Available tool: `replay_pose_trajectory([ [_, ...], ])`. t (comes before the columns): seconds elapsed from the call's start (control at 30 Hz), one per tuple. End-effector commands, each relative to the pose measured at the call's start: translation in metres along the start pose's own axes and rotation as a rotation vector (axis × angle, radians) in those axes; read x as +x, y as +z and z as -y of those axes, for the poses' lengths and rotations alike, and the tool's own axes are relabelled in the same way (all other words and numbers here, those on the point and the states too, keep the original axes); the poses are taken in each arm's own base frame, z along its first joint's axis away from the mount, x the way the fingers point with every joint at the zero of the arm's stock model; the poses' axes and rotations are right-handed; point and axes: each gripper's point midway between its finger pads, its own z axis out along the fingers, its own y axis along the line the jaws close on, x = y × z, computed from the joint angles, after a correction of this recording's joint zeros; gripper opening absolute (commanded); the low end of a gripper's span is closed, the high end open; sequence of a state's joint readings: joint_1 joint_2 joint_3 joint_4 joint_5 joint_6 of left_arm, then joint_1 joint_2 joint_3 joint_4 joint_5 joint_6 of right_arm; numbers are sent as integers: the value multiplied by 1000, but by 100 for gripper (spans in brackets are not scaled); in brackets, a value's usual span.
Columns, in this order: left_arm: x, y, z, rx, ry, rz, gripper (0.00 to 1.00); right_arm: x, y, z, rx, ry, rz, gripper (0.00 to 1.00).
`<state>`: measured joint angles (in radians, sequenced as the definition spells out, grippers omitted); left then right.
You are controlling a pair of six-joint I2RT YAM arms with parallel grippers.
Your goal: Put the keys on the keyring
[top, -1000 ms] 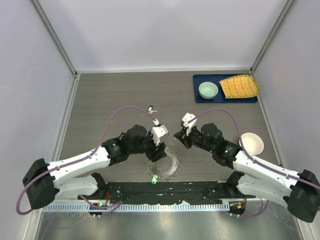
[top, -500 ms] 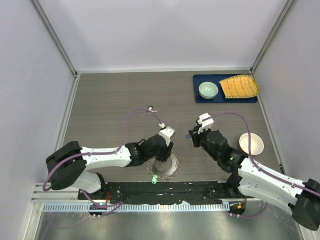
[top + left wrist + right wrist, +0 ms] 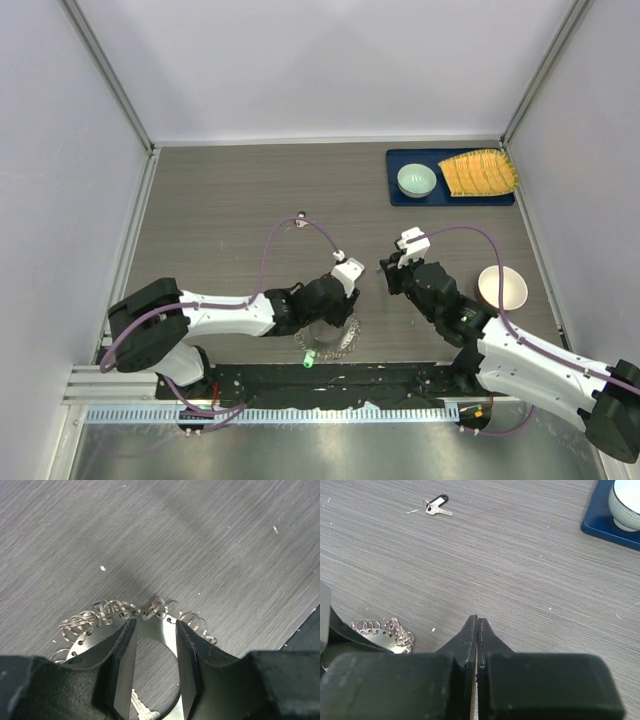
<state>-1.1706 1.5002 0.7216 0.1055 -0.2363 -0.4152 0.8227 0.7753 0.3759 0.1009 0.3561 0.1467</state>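
The keyring (image 3: 338,346) is a flat silver ring edged with small split rings, lying near the table's front. It also shows in the left wrist view (image 3: 84,639) and the right wrist view (image 3: 385,633). My left gripper (image 3: 331,318) (image 3: 155,625) is open, its fingers low over the ring's far rim. A silver key blade (image 3: 139,708) lies inside the ring between them. The green-headed key (image 3: 307,361) lies at the ring's near edge. A dark-headed key (image 3: 300,216) (image 3: 436,505) lies farther back. My right gripper (image 3: 384,270) (image 3: 477,621) is shut and apart from the ring. The blue key shows just left of my right gripper's fingers.
A white bowl (image 3: 503,287) stands right of my right arm. A blue tray (image 3: 398,195) at the back right holds a green bowl (image 3: 416,180) and a yellow ribbed item (image 3: 480,172). A black strip (image 3: 330,385) runs along the front edge.
My left gripper has moved right and toward the front, down onto the keyring. My right gripper has drawn back to the right, away from the left one.
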Motion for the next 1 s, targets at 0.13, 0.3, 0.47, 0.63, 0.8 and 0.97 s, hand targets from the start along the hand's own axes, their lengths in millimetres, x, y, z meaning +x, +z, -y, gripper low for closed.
replay_pose_trajectory([
  [0.13, -10, 2, 23, 112, 30, 55, 41, -17, -3, 0, 5, 52, 73, 1],
  [0.3, 4, 0, 26, 165, 79, 35, 41, -17, -4, 0, 0, 57, 77, 1],
  [0.47, 16, -10, 35, 250, 123, 6, 41, -17, -6, 0, -7, 64, 80, 1],
  [0.63, 22, -20, 46, 344, 134, 14, 42, -14, -5, -2, -13, 64, 70, 1],
  [0.8, 21, -17, 52, 375, 139, 15, 42, -13, -3, -4, -20, 60, 63, 1],
  [0.97, 21, -6, 50, 341, 134, 8, 40, -12, -4, -5, -26, 60, 62, 1],
])
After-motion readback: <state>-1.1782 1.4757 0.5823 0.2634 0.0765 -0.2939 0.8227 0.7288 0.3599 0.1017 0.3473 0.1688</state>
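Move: The keyring, the holed metal disc with loops round its rim, has its middle about 5 cm back and 4 cm left of the left hand, some 6 cm below. Its green tag sits on the near side, roughly 11 cm back and 8 cm left of that hand. The black-tagged key lies about 23 cm ahead and 11 cm left. From the right hand the keyring is about 12 cm back, 13 cm left and 14 cm lower. Drawing back about 5 cm, after an initial drift of about 1 cm to the right, the left hand sinks roughly 2 cm and comes in over the keyring's right-hand rim and the small loops there. The wrist turns some 20 degrees clockwise on the way. Its fingers stay partly open and empty, close above the disc; no touch can be made out. ##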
